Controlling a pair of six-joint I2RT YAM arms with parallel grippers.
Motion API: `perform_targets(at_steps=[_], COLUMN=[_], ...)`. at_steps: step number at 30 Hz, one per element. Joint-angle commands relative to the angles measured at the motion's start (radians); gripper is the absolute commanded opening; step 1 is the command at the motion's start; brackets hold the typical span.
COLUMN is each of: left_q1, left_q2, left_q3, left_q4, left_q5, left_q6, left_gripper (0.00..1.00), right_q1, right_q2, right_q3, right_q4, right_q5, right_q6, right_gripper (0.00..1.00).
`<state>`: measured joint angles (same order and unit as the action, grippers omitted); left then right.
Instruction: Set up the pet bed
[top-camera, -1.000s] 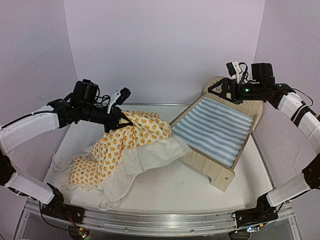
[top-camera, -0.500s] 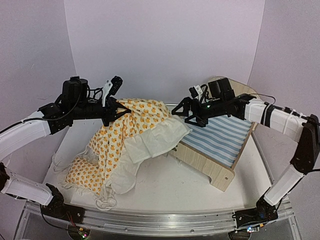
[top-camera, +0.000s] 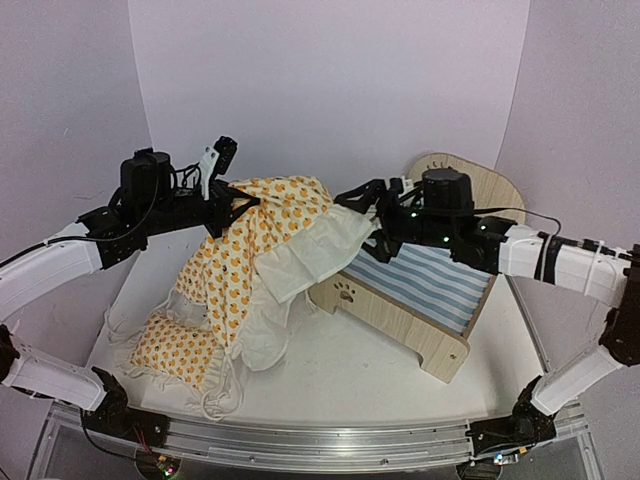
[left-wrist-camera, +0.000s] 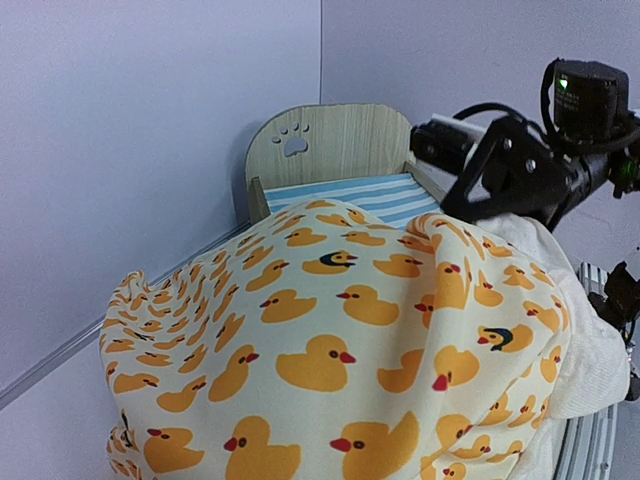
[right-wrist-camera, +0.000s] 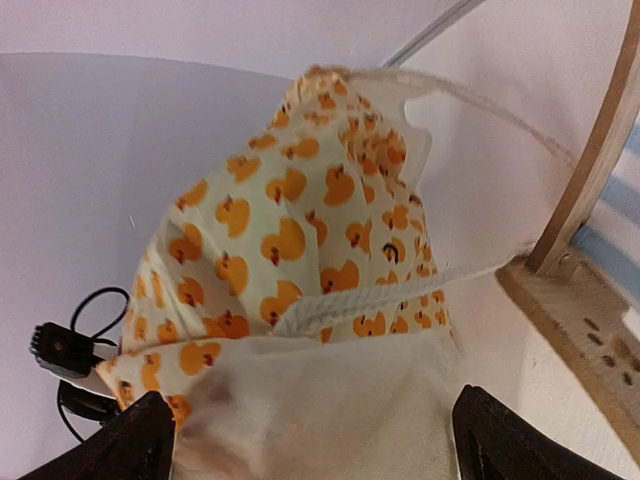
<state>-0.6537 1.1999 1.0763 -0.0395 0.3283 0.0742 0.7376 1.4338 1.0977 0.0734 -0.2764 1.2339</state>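
Observation:
The pet bed (top-camera: 440, 335) stands right of centre, a plywood frame with a blue-and-white striped mattress (top-camera: 430, 275) and a rounded headboard (top-camera: 485, 185). A duck-print ruffled blanket (top-camera: 255, 240) hangs in the air, its white ruffle over the bed's left corner. My left gripper (top-camera: 236, 206) is shut on the blanket's top edge; in the left wrist view the blanket (left-wrist-camera: 330, 350) hides its fingers. My right gripper (top-camera: 362, 203) is open above the bed's left side. Its fingertips (right-wrist-camera: 140, 440) stand wide apart, with the blanket's white underside (right-wrist-camera: 320, 410) between them.
A small matching ruffled pillow (top-camera: 180, 345) lies on the table at the front left. The footboard's paw cutout (top-camera: 345, 293) shows below the hanging cloth. Purple walls close in the back and sides, and a metal rail (top-camera: 320, 445) runs along the near edge.
The right arm swung left from the headboard across the bed to the blanket's edge. The left gripper lifted the blanket higher, uncovering the footboard's paw cutout.

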Motion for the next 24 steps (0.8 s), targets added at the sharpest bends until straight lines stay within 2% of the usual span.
perform_targets(at_steps=[1,12,14,17,18,20,21,22,24], left_q1=[-0.001,-0.001,-0.001,-0.001,-0.001,-0.001,-0.001,-0.001,-0.001], left_q2=[-0.02,-0.058,-0.064,-0.073,-0.078,-0.092,-0.101,-0.114,-0.154], left_q3=[0.002,-0.055,-0.064,-0.073,-0.076,-0.079,-0.079,-0.08,-0.081], left_q4=[0.128,0.125,0.124,0.121,0.118,0.103,0.091,0.076,0.024], left_q5=[0.012,0.036,0.038,0.031,0.033,0.045,0.05,0.06,0.088], left_q6=[-0.023,-0.022,-0.022,-0.029,-0.03,-0.028,-0.025,-0.024,-0.009], left_gripper=[0.0,0.0,0.0,0.0,0.0,0.02,0.08,0.19,0.44], right_q1=[0.058,0.088,0.097,0.118,0.128,0.154,0.167,0.182,0.215], right_q2=[0.066,0.176,0.19,0.202,0.204,0.203,0.203,0.202,0.199], right_q3=[0.039,0.127,0.144,0.201,0.215,0.237,0.251,0.264,0.329], right_q4=[0.251,0.459,0.483,0.422,0.405,0.372,0.342,0.32,0.245], right_q5=[0.0,0.053,0.056,0.068,0.079,0.101,0.116,0.123,0.115], right_q6=[0.128,0.201,0.187,0.111,0.081,0.0,-0.047,-0.105,-0.283], right_gripper=[0.98,0.98,0.93,0.75,0.65,0.36,0.27,0.15,0.0])
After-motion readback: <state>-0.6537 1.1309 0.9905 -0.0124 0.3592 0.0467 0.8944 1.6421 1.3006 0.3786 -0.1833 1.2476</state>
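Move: My open right hand has the white frill of the hanging duck cover just in front of its fingers; the cover's upper fold lies roughly 8 cm to its left and 5 cm higher, level in reach. The bed frame's middle is some 14 cm ahead, 16 cm to the right and 25 cm below. My left hand already holds the cover, with that fold about 11 cm to its right, 2 cm ahead and level in height. I push my right hand left into the duck cover's frilled end, then on up and left, about 9 cm left and 7 cm up in all, fingertips lifting from slightly drooped to nearly level, and shut the fingers on the cloth by the upper fold. My left hand dips about 2 cm while still pinching, comes partly back up, eases back slightly, and only at the end starts to open. ##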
